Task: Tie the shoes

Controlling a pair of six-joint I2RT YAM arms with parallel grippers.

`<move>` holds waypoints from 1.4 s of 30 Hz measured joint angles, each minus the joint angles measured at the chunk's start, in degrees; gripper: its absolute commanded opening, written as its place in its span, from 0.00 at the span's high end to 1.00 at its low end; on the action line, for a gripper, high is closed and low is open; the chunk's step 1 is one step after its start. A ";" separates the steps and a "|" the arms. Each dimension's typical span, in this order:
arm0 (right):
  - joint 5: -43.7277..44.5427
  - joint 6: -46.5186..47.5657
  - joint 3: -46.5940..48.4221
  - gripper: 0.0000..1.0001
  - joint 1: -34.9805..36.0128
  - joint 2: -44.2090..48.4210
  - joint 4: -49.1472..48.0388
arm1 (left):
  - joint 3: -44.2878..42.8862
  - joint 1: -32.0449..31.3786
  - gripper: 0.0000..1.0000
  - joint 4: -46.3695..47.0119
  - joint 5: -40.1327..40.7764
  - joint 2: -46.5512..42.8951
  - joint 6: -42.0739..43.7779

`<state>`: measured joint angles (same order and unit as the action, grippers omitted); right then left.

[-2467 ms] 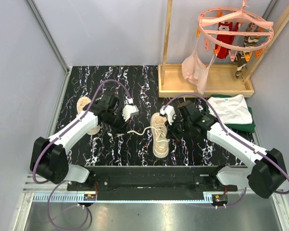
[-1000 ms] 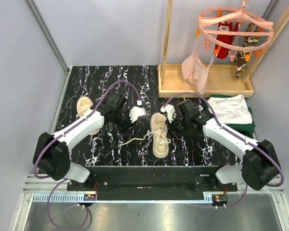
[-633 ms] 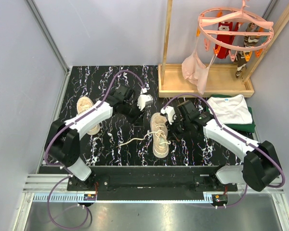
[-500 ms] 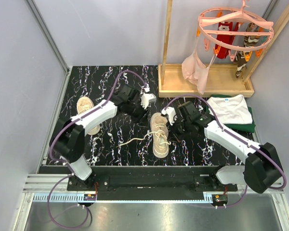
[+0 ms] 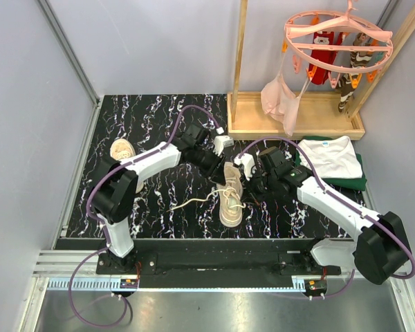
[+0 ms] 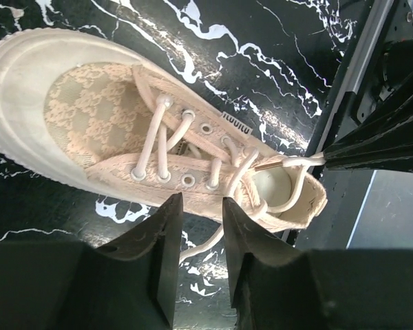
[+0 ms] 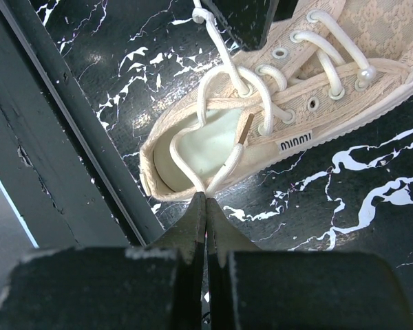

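One beige shoe (image 5: 229,202) lies mid-table, toe toward the back; it also fills the left wrist view (image 6: 89,117) and the right wrist view (image 7: 344,75). My right gripper (image 7: 206,197) is shut on a white lace loop (image 7: 228,163) pulled out over the heel opening. My left gripper (image 6: 202,206) hovers beside the shoe's eyelets, jaws a little apart, nothing between them. A loose lace (image 5: 192,201) trails left on the table. The other shoe (image 5: 122,148) lies at the far left, partly hidden behind the left arm.
A wooden rack base (image 5: 297,114) stands at the back right, with a pink round hanger (image 5: 339,31) of small garments above it. A folded white shirt (image 5: 332,155) lies behind the right arm. A black rail (image 5: 207,252) runs along the near edge.
My left arm has swung right and away from the second shoe to the middle shoe, its jaws narrowing. The right gripper has stayed shut on the lace by the heel.
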<state>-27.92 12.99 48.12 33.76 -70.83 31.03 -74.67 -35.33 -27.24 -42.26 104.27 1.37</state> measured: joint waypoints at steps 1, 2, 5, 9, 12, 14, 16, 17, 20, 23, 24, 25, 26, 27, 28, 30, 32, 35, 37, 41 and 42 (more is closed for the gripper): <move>0.00 0.00 0.00 1.00 0.00 0.00 0.00 | 0.00 -0.13 0.70 0.02 -0.11 0.09 -0.20; -0.02 0.02 0.00 1.00 0.00 0.00 -0.02 | 0.00 -0.31 0.70 0.04 -0.26 0.17 -0.35; -0.02 0.02 0.00 1.00 0.00 0.00 -0.07 | 0.00 -0.98 0.70 0.13 -0.63 0.50 -0.55; -0.04 0.02 0.00 1.00 0.00 0.00 -0.39 | 0.00 -1.68 0.70 0.42 -0.79 1.22 -0.81; -0.04 0.02 0.00 1.00 0.00 0.00 -0.37 | -0.31 -2.21 0.74 0.44 -0.87 2.19 -0.98; -0.04 0.02 0.00 1.00 0.00 0.00 -0.39 | -0.66 -2.51 0.83 0.46 -0.92 2.91 -1.33; -0.04 0.02 0.00 1.00 0.00 0.00 -0.39 | -0.81 -2.58 0.94 0.46 -0.96 3.28 -1.77; -0.04 0.02 0.00 1.00 0.00 0.00 -0.42 | -0.92 -2.58 0.97 0.46 -0.94 3.41 -1.92; -0.02 0.02 0.00 1.00 0.00 0.00 -0.74 | -1.09 -2.51 1.00 0.46 -0.90 3.50 -2.21; -0.02 -0.07 0.00 1.00 0.00 0.00 -1.64 | -1.14 -2.51 1.00 0.44 -0.92 3.50 -2.29; -0.02 -0.17 0.00 1.00 0.00 0.00 -1.77 | -1.16 -2.51 1.00 0.44 -0.96 3.50 -2.29; -0.02 -0.35 0.00 1.00 0.00 -0.04 -2.08 | -1.16 -2.49 1.00 0.46 -1.05 3.48 -2.34; -0.02 -0.46 0.00 1.00 0.00 -0.09 -2.38 | -1.16 -2.49 1.00 0.44 -1.07 3.48 -2.34; -0.02 -0.63 0.00 1.00 0.00 -0.11 -2.73 | -1.16 -2.47 1.00 0.44 -1.16 3.48 -2.40; -0.02 -0.68 0.00 1.00 0.00 -0.15 -2.97 | -1.16 -2.43 1.00 0.46 -1.25 3.48 -2.47; -0.02 -0.72 0.00 1.00 0.00 -0.31 -3.37 | -1.16 -2.40 1.00 0.46 -1.27 3.41 -2.54; -0.02 -0.72 0.00 1.00 0.00 -0.59 -3.58 | -1.16 -2.36 1.00 0.46 -1.29 3.28 -2.54; -0.02 -0.72 0.00 1.00 0.00 -0.63 -3.82 | -1.16 -2.27 1.00 0.44 -1.29 2.86 -2.73; -0.02 -0.72 -0.02 1.00 0.00 -0.63 -3.87 | -1.16 -2.23 1.00 0.42 -1.31 2.67 -2.80; -0.04 -0.72 -0.20 1.00 0.00 -0.63 -4.02 | -1.16 -2.19 1.00 0.44 -2.19 2.08 -2.97; -0.04 -0.72 -0.26 1.00 0.00 -0.63 -4.04 | -1.16 -2.19 1.00 0.44 -2.34 1.90 -2.97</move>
<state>-27.97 12.27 47.86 33.76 -71.46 26.98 -75.83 -37.52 -26.81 -44.60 106.17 -1.61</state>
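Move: The lace crossing over the shoe's tongue lies close under the left hand's open fingers: about 2 cm back, 2 cm to the right and 2 cm below. From the left hand, the loop end is some 6 cm back, 7 cm right and about level, the heel opening 8 cm back and 3 cm right. The free lace tail lies 6 cm back and 8 cm left. From the right hand, already pinching the loop end, the crossing is about 4 cm ahead and 5 cm left. The left hand eases right, back and down about 2.5 cm, pinches the lace crossing, then lifts about 1.5 cm. ##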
